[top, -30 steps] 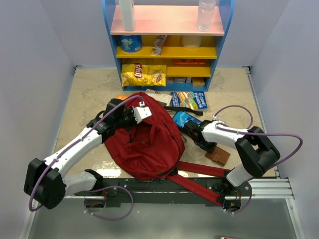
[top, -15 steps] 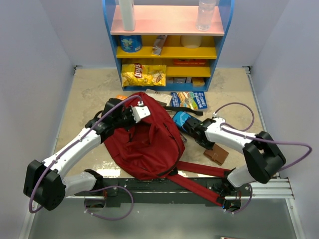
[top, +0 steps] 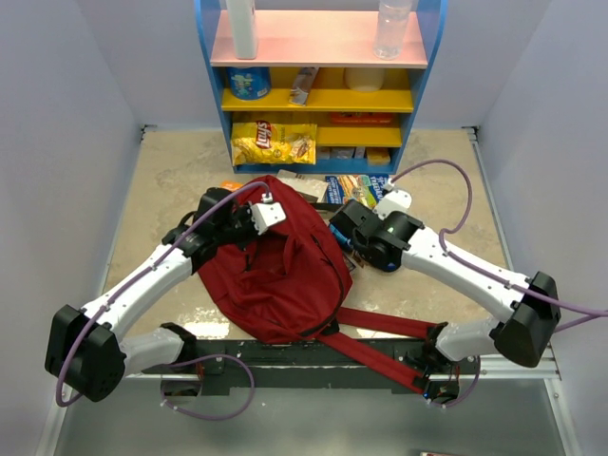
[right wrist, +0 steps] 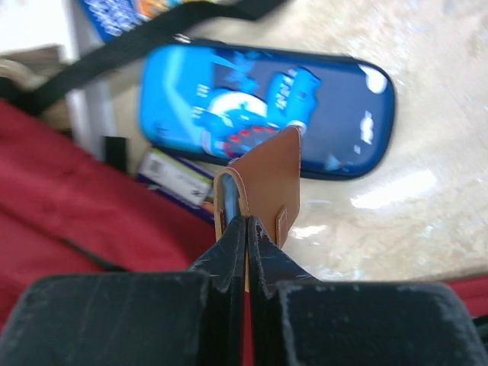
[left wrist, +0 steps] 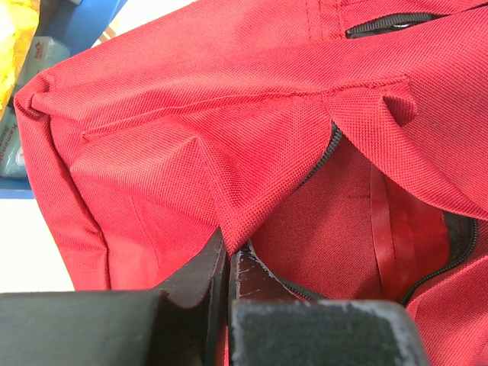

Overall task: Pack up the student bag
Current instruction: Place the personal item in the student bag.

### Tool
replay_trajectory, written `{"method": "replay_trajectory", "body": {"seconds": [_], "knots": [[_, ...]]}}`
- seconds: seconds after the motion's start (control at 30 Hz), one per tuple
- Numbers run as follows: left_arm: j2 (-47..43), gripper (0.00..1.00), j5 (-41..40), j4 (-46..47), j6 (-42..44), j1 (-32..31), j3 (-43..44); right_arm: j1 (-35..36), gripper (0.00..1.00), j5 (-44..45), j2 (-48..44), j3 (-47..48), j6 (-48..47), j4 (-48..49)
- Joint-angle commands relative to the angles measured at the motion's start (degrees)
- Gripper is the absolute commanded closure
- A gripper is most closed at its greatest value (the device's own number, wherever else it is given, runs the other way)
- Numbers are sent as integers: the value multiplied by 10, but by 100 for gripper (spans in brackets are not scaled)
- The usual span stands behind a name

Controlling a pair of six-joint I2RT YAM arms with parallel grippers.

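The student bag [top: 280,280], a big dark-red backpack, lies mid-table with its zipper mouth open [left wrist: 358,229]. My left gripper [left wrist: 227,255] is shut on a fold of the bag's red fabric at the edge of that opening, near the bag's far left corner [top: 258,220]. Shut on a flat brown leather wallet [right wrist: 271,179], my right gripper [right wrist: 245,225] holds it upright above the table. It hangs just right of the bag [right wrist: 46,206], over a blue patterned pencil case [right wrist: 305,107]. In the top view the right gripper [top: 356,237] covers most of the case.
A blue and yellow shelf [top: 323,85] with a chips bag [top: 274,142] stands at the back. In front of it lies a blue book [top: 366,188]. A black strap [right wrist: 152,38] and a small labelled packet [right wrist: 175,179] lie by the bag. Red shoulder straps [top: 380,328] trail toward the right arm's base.
My right gripper closed on the brown wallet at the right, lifted it and carried it left and farther back, over the pencil case beside the bag. The left arm has not moved.
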Motion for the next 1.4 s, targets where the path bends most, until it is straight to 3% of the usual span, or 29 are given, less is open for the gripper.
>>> {"method": "replay_trajectory", "body": {"seconds": [0.0, 0.2, 0.5, 0.73, 0.87, 1.2, 1.37], "knots": [[-9, 100, 1, 26, 4, 6, -2, 16, 100, 42, 7, 96, -59, 26], [-5, 100, -3, 33, 3, 7, -8, 83, 100, 68, 54, 210, -85, 28], [1, 100, 2, 48, -11, 10, -16, 179, 100, 64, 66, 253, -126, 144], [9, 100, 37, 63, -41, 43, -22, 198, 100, -7, 22, 160, -154, 311], [19, 100, 87, 63, -57, 87, -11, 199, 100, -75, -7, 53, -165, 466], [14, 100, 148, 55, -65, 107, -7, 195, 100, -140, 22, -16, -178, 606], [4, 100, 159, 44, -61, 107, -1, 160, 100, -167, 39, -49, -165, 640]]}}
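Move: The right hand holds the brown wallet. The student bag's open mouth lies about 20 cm to its left, 2 cm back and some 7 cm below. The pencil case is 6 cm ahead of this hand, 2 cm right and 14 below; the bag's shoulder straps are 12 cm back, 7 right, 14 below. From the left hand, shut on the bag's rim, the mouth is 6 cm right, 3 back, 5 lower. Keep the wallet pinched and lift the right hand while swinging it left about 24 cm towards the bag's mouth; rise roughly 14 cm, then sink some 4 and draw back a little. Turn it nearly 40 degrees counter-clockwise, its left side rising and its fingers flattening to point forward-left. With the left fingers still on the rim, ease that hand about 2 cm left, tilting slightly. ##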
